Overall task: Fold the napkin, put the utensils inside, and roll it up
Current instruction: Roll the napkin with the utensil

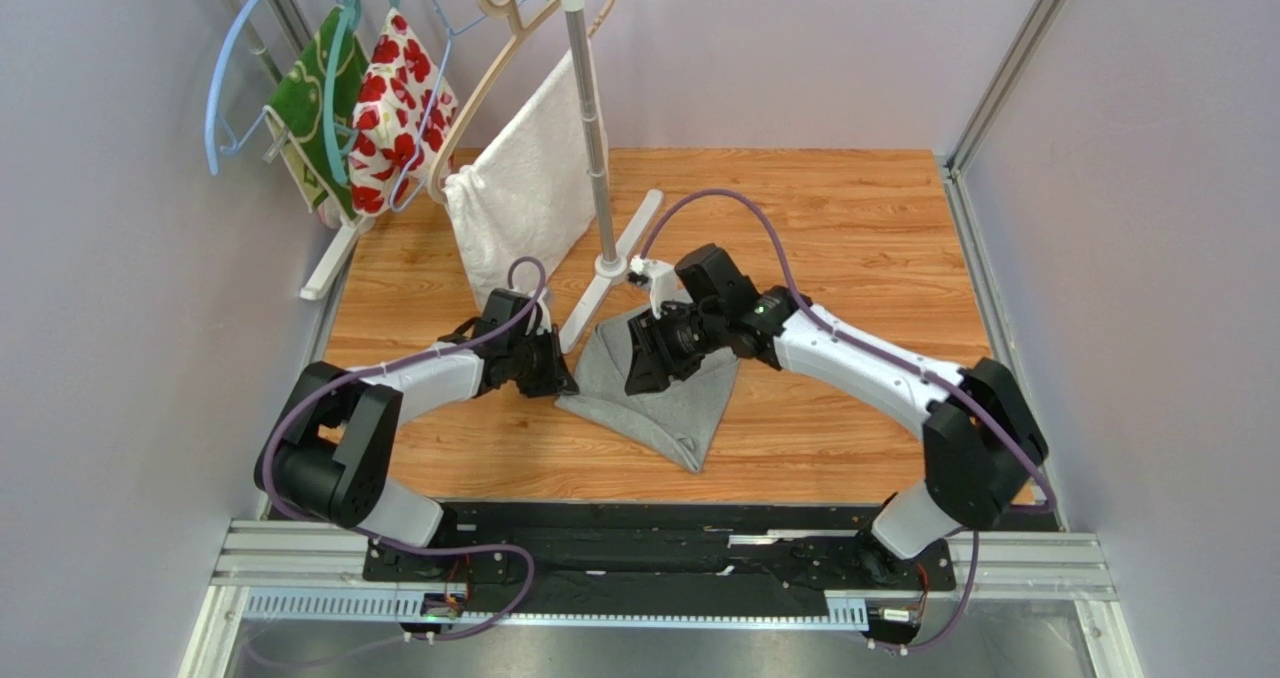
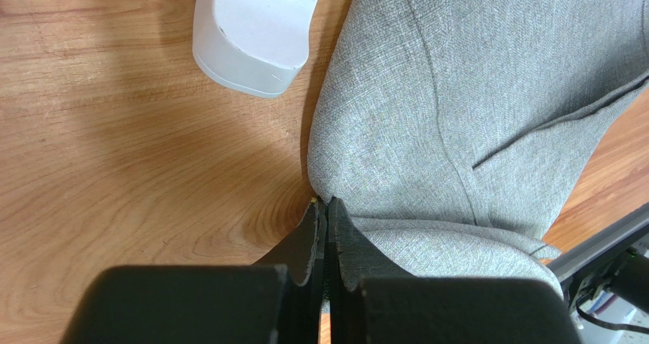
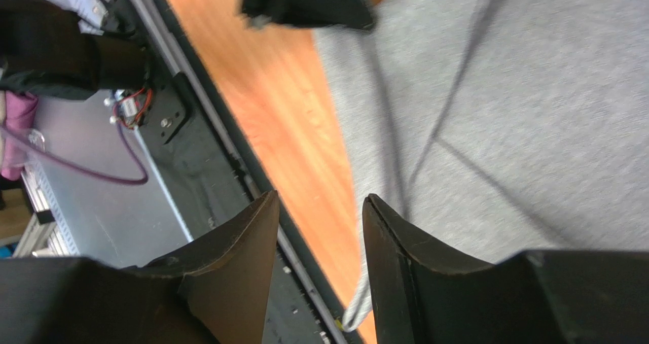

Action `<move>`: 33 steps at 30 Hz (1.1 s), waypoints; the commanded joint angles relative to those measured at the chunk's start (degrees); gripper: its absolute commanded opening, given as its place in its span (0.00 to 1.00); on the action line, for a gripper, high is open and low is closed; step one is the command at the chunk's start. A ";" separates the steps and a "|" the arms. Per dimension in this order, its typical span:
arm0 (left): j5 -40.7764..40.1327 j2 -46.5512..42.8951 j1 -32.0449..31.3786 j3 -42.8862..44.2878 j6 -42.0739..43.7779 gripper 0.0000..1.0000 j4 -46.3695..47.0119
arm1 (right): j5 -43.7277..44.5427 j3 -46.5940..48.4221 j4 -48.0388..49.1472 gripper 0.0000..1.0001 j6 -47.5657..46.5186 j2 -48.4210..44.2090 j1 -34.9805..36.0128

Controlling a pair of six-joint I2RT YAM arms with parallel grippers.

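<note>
The grey napkin (image 1: 676,401) lies folded into a rough triangle on the wooden table, its point toward the near edge. My left gripper (image 1: 559,383) is at the napkin's left corner. In the left wrist view its jaws (image 2: 326,201) are shut on the edge of the napkin (image 2: 457,93), with folds running out from the pinch. My right gripper (image 1: 649,356) hovers over the napkin's upper part. It is open (image 3: 320,199), with the napkin (image 3: 518,116) spread below it and a grey edge of the cloth low between its fingers. The utensils are out of view.
A white rack foot (image 1: 609,266) reaches the napkin's far edge and lies close ahead of the left gripper (image 2: 251,32). A white towel (image 1: 526,191) and flowered fabrics (image 1: 394,101) hang on the rack at the back left. The black base rail (image 3: 206,131) borders the table's near edge.
</note>
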 commanded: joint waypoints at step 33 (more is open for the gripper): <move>-1.72 1.60 0.07 3.06 3.64 0.00 -5.48 | 16.28 -17.15 -3.34 0.45 7.26 -3.53 8.85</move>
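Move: The napkin's near right end, where its folded edge stops, lies about 9 cm back, 8 cm to the right and 12 cm below the right hand. The napkin's left corner, shut in the left fingers, is some 10 cm to the right hand's left and 2 cm farther out. The near tip of the rack's white foot stands roughly 9 cm ahead and 10 cm left of the right hand. From the left hand, the near right end is about 17 cm right and 11 cm back. The napkin's near right end is what the right hand drops towards: it swings quickly back about 12 cm while starting down and right, then eases some 3 cm forward again as it goes on sinking, 9 cm lower in all. The half-open fingers tip about 20 degrees more steeply down and finish just over that end. The left hand stays put, keeping its pinch on the left corner. ##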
